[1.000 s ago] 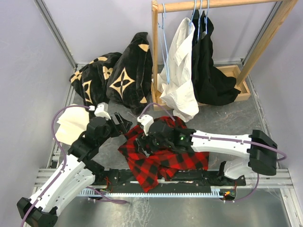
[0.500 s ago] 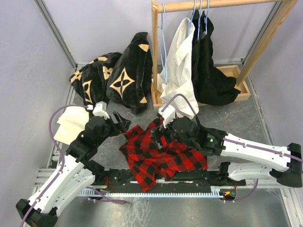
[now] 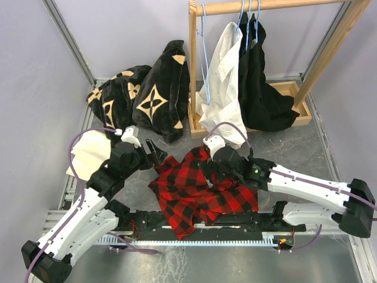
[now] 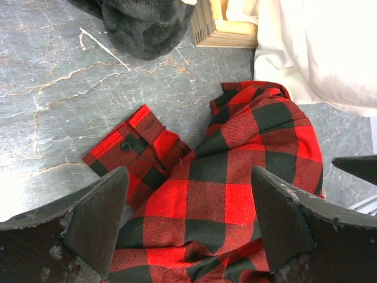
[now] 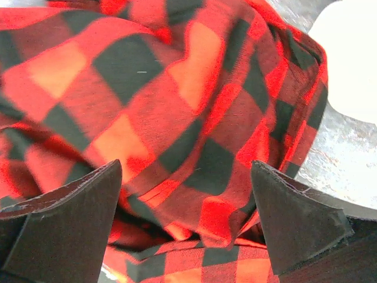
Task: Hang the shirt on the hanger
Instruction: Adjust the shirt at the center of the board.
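The red-and-black plaid shirt (image 3: pixel 194 191) lies crumpled on the grey table between the two arms. The light-blue wire hanger (image 3: pixel 204 59) hangs at the left end of the wooden rail, apart from the shirt. My left gripper (image 3: pixel 158 152) hovers open at the shirt's left edge. In the left wrist view this gripper (image 4: pixel 188 194) frames the plaid shirt (image 4: pixel 247 141) and a buttoned cuff (image 4: pixel 132 147). My right gripper (image 3: pixel 211 174) is open just above the shirt's raised back fold. Its wrist view shows the gripper (image 5: pixel 185 183) wide over the shirt (image 5: pixel 147 88), gripping nothing.
The wooden rail (image 3: pixel 253 6) at the back carries a white shirt (image 3: pixel 221 88) and a black garment (image 3: pixel 259 88) above its wooden base (image 3: pixel 294 100). Black fabric with tan motifs (image 3: pixel 147 94) is piled back left. A cream cloth (image 3: pixel 88 153) lies beside the left arm.
My right gripper has moved from the shirt's middle toward its back right edge and stayed about as wide open. The left gripper has edged slightly toward the shirt.
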Controlling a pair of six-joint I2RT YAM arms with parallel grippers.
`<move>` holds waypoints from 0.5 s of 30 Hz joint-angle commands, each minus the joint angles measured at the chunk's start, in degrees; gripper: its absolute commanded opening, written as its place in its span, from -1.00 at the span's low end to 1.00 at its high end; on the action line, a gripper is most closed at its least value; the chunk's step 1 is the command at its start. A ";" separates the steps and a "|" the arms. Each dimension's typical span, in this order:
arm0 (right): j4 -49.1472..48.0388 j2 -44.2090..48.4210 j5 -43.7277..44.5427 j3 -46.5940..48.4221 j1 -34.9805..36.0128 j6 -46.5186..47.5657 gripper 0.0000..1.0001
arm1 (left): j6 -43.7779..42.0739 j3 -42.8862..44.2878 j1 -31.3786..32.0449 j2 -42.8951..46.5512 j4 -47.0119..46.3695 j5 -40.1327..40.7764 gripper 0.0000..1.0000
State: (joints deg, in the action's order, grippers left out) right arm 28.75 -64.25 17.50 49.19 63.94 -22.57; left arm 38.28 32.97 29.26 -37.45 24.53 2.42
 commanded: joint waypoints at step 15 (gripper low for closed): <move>-9.89 24.20 -11.11 -15.44 -15.09 -1.68 0.94 | -1.92 -0.10 -0.31 0.84 -3.82 -4.04 0.79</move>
State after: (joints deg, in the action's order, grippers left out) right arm 22.90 -49.63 9.08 35.97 49.21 -24.38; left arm 38.28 32.93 29.26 -35.62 24.27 1.10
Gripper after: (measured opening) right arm 0.973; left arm 0.895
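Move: The shirt lies crumpled under the right gripper, its middle about 8 cm back towards the base, level sideways and roughly 10 cm below. The white garment's hem hangs about 9 cm ahead of this gripper and 9 cm to its right; the rack's near left foot is some 13 cm straight ahead. From the left gripper, the shirt's middle lies about 12 cm back, 14 cm to the right and some 12 cm below. Swing the right gripper about 5.5 cm to the right, over the far part of the shirt towards its right end, dipping some 4.5 cm as it goes and then lifting most of that again. Ease it a couple of centimetres forward too, turning clockwise about 10 degrees, and keep the fingers wide open and empty. ##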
